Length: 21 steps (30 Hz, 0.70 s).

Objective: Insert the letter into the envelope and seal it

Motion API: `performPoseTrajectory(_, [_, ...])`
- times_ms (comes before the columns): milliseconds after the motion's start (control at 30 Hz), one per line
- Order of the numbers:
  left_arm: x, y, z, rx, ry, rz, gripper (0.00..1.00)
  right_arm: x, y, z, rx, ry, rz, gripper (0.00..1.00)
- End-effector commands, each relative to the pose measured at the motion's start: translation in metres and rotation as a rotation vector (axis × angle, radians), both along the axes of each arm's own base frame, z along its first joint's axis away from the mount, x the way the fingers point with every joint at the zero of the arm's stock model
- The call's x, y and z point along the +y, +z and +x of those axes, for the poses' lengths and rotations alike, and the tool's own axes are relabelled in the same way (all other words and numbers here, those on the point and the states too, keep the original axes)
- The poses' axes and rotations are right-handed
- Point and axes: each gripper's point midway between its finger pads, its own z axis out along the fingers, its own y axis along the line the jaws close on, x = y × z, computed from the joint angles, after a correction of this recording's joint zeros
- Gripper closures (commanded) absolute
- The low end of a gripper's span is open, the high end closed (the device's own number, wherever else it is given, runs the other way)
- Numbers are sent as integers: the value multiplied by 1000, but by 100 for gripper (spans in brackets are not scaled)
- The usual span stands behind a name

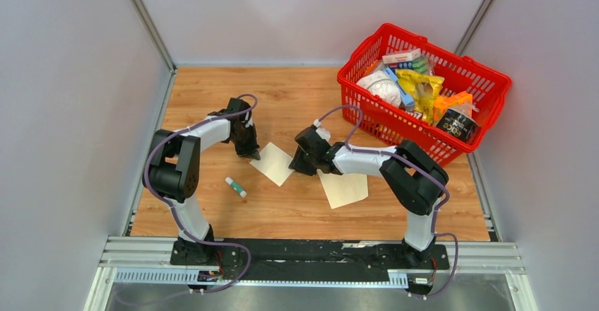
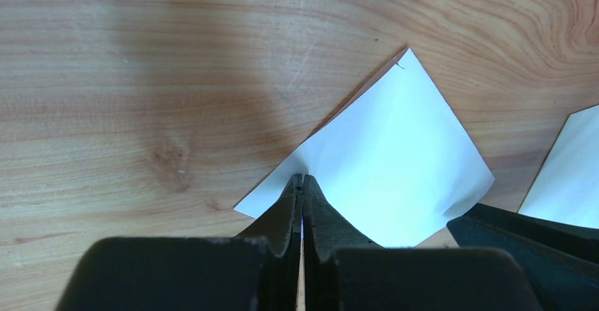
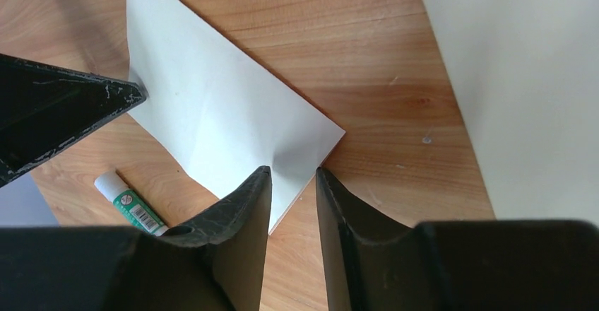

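The letter (image 1: pixel 274 162) is a small pale sheet lying on the wooden table between my two grippers. My left gripper (image 1: pixel 253 154) is shut on its left edge, and the paper puckers at the fingertips (image 2: pixel 302 178). The letter (image 2: pixel 395 162) is slightly bowed. My right gripper (image 1: pixel 295 168) is open at the letter's right corner (image 3: pixel 233 127): one finger rests on the sheet, the other on the wood beside it (image 3: pixel 293 173). The envelope (image 1: pixel 346 189) is the larger cream sheet to the right, partly under my right arm. It also shows in the right wrist view (image 3: pixel 530 92). Its flap is not visible.
A glue stick (image 1: pixel 236 187) lies on the table in front of the letter, also seen in the right wrist view (image 3: pixel 131 201). A red basket (image 1: pixel 353 88) full of groceries stands at the back right. Grey walls enclose the table on three sides.
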Motion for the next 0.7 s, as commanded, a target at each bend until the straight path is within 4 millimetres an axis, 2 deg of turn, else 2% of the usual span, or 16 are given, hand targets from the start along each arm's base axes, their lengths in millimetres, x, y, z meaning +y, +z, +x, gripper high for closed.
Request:
performPoseTrajectory(0, [1,-3,-17,35,-13,6,100,-4,18,12,-80,-41,12,65])
performPoseTrajectory(100, [-2,-2,-18,33,-19,0,100,2,19,15,-83,-23,19,67])
performPoseTrajectory(300, [-6,0,-20,34,-27,-17,100,14,12,17,-51,24,3,82])
performPoseTrajectory(500, [-9,4,-22,29,-32,-38,100,20,14,22,-65,35,3,86])
performPoseTrajectory(667, [-20,11,-21,24,-66,-96,100,31,14,28,-66,72,-1,86])
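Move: Just left of the right hand's half-open fingers lies the folded letter, its middle about 5 cm left and 2 cm ahead, barely below the fingertips. The envelope's middle is some 13 cm to the right and 2 cm back of that hand; the glue stick is 15 cm left and 5 cm back. From the left hand, whose shut fingertips rest on the letter's left part, the letter's middle is 4 cm right and 2 cm back, and the glue stick 6 cm left and 9 cm back. Closing its fingers from about a third open to nearly shut on the letter's right part, the right hand first slips barely to its right, then goes some 1.5 cm forward and as far left, towards the left hand. The left hand keeps its shut fingertips on the letter's left part while easing about 1.5 cm back and 1 cm right. ##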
